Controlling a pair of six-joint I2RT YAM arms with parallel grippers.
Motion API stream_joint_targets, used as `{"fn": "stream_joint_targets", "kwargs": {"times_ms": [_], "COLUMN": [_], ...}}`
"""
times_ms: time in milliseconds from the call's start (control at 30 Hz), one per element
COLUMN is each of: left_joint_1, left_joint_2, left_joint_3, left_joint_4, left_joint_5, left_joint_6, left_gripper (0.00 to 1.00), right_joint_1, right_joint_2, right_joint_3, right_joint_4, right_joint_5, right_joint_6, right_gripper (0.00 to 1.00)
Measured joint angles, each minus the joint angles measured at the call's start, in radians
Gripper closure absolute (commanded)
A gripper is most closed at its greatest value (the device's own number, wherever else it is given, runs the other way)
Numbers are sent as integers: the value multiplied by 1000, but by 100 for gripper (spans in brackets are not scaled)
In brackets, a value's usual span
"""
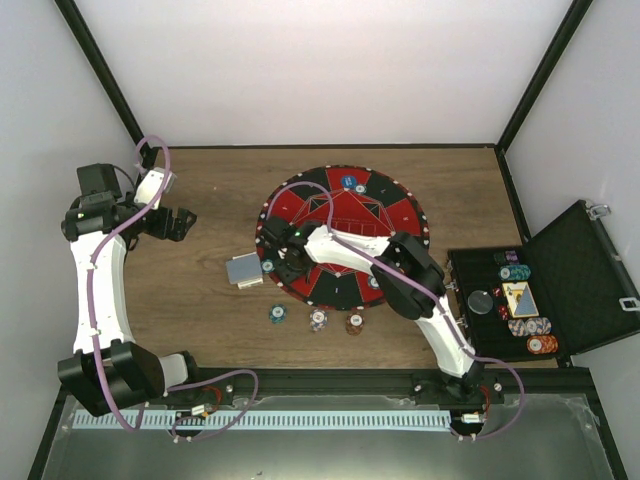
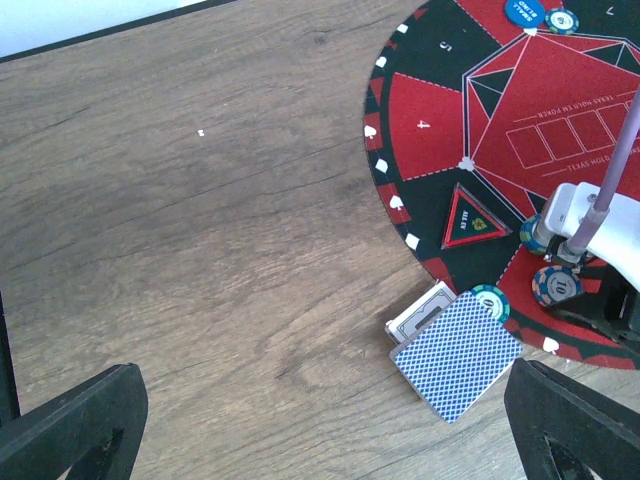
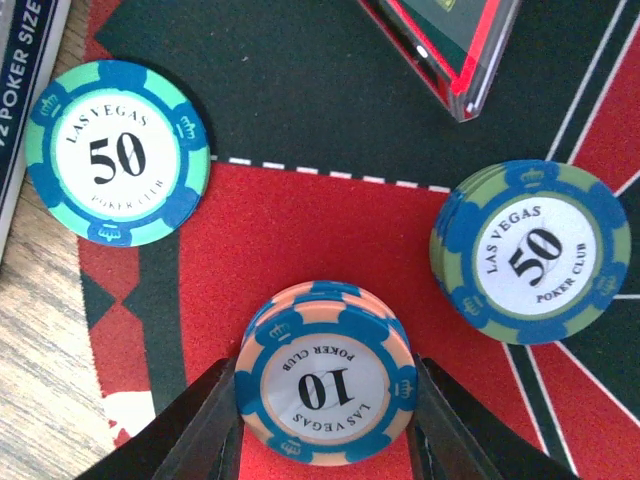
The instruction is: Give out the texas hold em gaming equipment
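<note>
A stack of peach-and-blue "10" poker chips (image 3: 328, 372) stands on the red part of the round mat (image 1: 345, 215), and my right gripper (image 3: 325, 385) is shut on it, one finger against each side. Near it lie a teal "50" chip (image 3: 117, 152) and a green-and-blue "50" stack (image 3: 533, 250). A deck of playing cards (image 2: 455, 355) with a blue-patterned back rests on its box at the mat's left edge. My left gripper (image 2: 320, 430) hangs open over bare wood to the left, holding nothing. Three stacks of chips (image 1: 318, 320) stand in front of the mat.
An open black case (image 1: 560, 290) at the right holds more chips, cards and dice. A clear triangular marker (image 2: 472, 215) sits on the mat, and a blue button disc (image 2: 523, 10) with another chip lies at its far edge. Walls close in the table.
</note>
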State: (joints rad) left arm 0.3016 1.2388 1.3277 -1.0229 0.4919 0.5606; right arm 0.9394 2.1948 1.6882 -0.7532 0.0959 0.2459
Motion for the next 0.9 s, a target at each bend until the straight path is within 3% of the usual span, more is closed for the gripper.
{"fn": "stream_joint_targets", "kwargs": {"times_ms": [100, 200, 300, 500, 733, 900], "left_joint_1": [0, 2, 2, 2, 2, 3], "left_joint_2": [0, 0, 0, 0, 0, 0], "left_joint_3": [0, 0, 0, 0, 0, 0], "left_joint_4": [0, 0, 0, 0, 0, -1], "left_joint_5": [0, 2, 4, 8, 10, 11], "left_joint_6": [2, 2, 3, 5, 5, 5], "left_gripper": [0, 0, 0, 0, 0, 0], "right_joint_1": [-3, -7, -10, -10, 2, 33], "right_joint_2": [0, 0, 0, -33, -215, -380], "right_joint_3": [0, 0, 0, -26, -140, -284], "right_joint_4": [4, 5, 3, -5, -8, -8], "right_joint_5": [4, 5, 3, -2, -15, -13], "right_joint_6": [2, 2, 2, 3, 10, 32], "right_gripper": [80, 61, 51, 39, 33, 17]}}
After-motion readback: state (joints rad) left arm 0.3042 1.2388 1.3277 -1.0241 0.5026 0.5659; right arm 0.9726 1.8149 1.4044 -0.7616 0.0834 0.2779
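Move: My right hand already has the small stack of 10 chips between its fingers, down on the red sector at the cloth's near-left edge. A stack of 50 chips stands some 4 cm ahead and 1 cm right, and a lone 50 chip about 6 cm to the left, level with it. The spare stack of 10 chips waits on the wood roughly 12 cm back and 6 cm right. From my left hand the held 10 chips lie about 25 cm right, 2 cm back and 24 cm below. With my right hand I keep the 10 chips down on the red sector, barely easing forward, then open my fingers and let go. I lift straight off them and carry on up, about 7 cm, swinging some 5 cm back and 4 cm right towards the spare 10 stack, still opening as I go. ##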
